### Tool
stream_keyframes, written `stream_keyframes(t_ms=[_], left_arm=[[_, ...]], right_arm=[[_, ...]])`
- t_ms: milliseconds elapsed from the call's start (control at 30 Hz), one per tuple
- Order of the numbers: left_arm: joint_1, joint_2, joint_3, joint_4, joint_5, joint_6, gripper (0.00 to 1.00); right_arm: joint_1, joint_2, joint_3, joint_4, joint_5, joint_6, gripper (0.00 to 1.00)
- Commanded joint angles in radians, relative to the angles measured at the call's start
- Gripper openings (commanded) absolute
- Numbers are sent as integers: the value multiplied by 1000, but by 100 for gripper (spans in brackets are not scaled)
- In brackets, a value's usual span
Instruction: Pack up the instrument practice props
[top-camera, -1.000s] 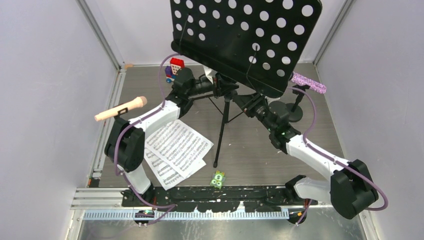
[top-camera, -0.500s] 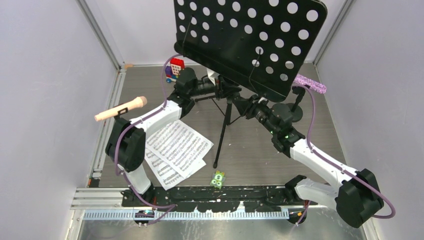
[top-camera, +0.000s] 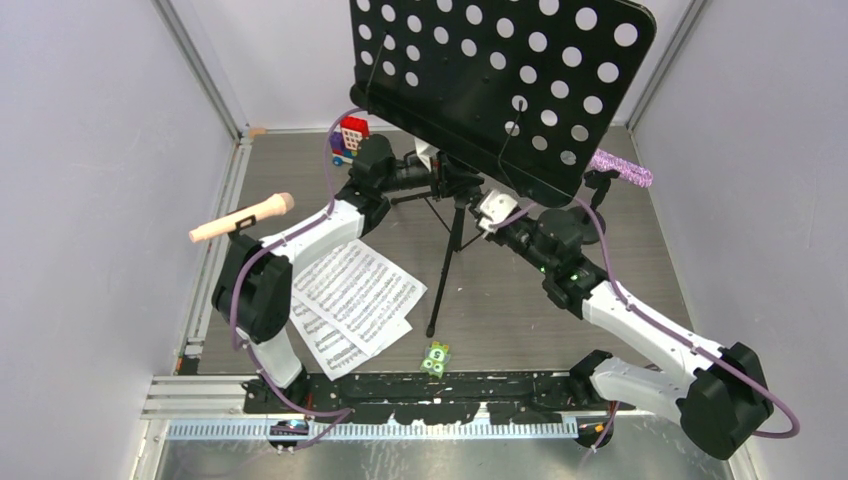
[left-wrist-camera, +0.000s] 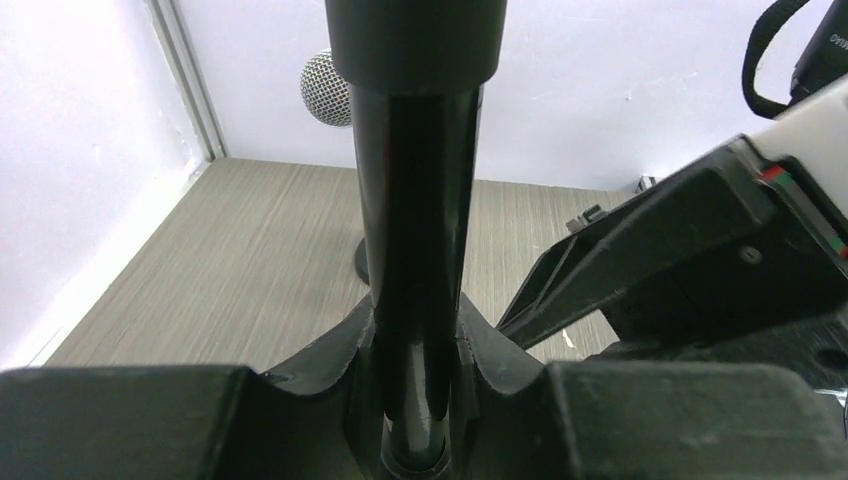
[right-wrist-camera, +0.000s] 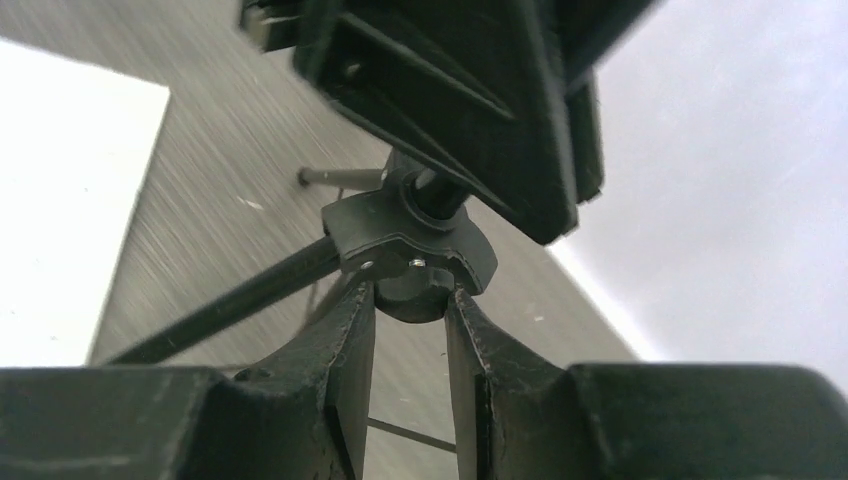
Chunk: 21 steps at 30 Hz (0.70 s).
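Observation:
The black perforated music desk (top-camera: 500, 80) stands tilted at the back on its tripod legs (top-camera: 445, 270). My left gripper (top-camera: 440, 182) is shut on the stand's upright pole (left-wrist-camera: 420, 200), which fills the gap between its fingers (left-wrist-camera: 325, 355). My right gripper (top-camera: 482, 212) comes from the right, its jaws closed on a round black knob (right-wrist-camera: 415, 295) at the clamp under the desk (right-wrist-camera: 450, 90). White sheet-music pages (top-camera: 350, 295) lie left of the legs. A pink microphone (top-camera: 240, 218) sits at the left, a purple-glitter one (top-camera: 620, 167) at the right on its round base (top-camera: 592, 228).
A red-blue toy brick vehicle (top-camera: 350, 135) stands at the back left behind my left arm. A small green dotted piece (top-camera: 436, 358) lies near the front rail. White walls close in on both sides. A mesh microphone head (left-wrist-camera: 325, 88) shows behind the pole.
The right wrist has turned and its arm has moved slightly to the right. The desk has shifted slightly right. The left arm holds still.

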Motion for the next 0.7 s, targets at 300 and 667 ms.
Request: stream_keyframes(t_ms=[300,667], left_arm=[[-22,67,-18,-160,72,-57,0],[-23,79,-18,-106,63,-99,0]], right_arm=[[64,-145,-45,6,-44,-234,83],[64,-291,-247,238,391,1057,98]])
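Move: The right fingers are already shut on the clamp knob of the music stand, practically at the hand point. The stand's shaft, in the left fingers, is about 2 cm ahead, 2 cm left and 5 cm above; from the left hand the knob is roughly 2 cm back, 2 cm right and 5 cm down. From the right hand, the pink microphone stands about 9 cm ahead, 28 cm right and 10 cm lower; the green toy some 25 cm back, 6 cm left, 25 cm down. Counter-clockwise, seen from behind the hand, the right wrist rolls another 20 degrees or so with the knob pinched, then the fingers spread wide and let it go. The hand backs off about 5 cm towards its base, rising slightly, while the wrist rolls back the other way past where it began. The left hand keeps its grip on the shaft. ##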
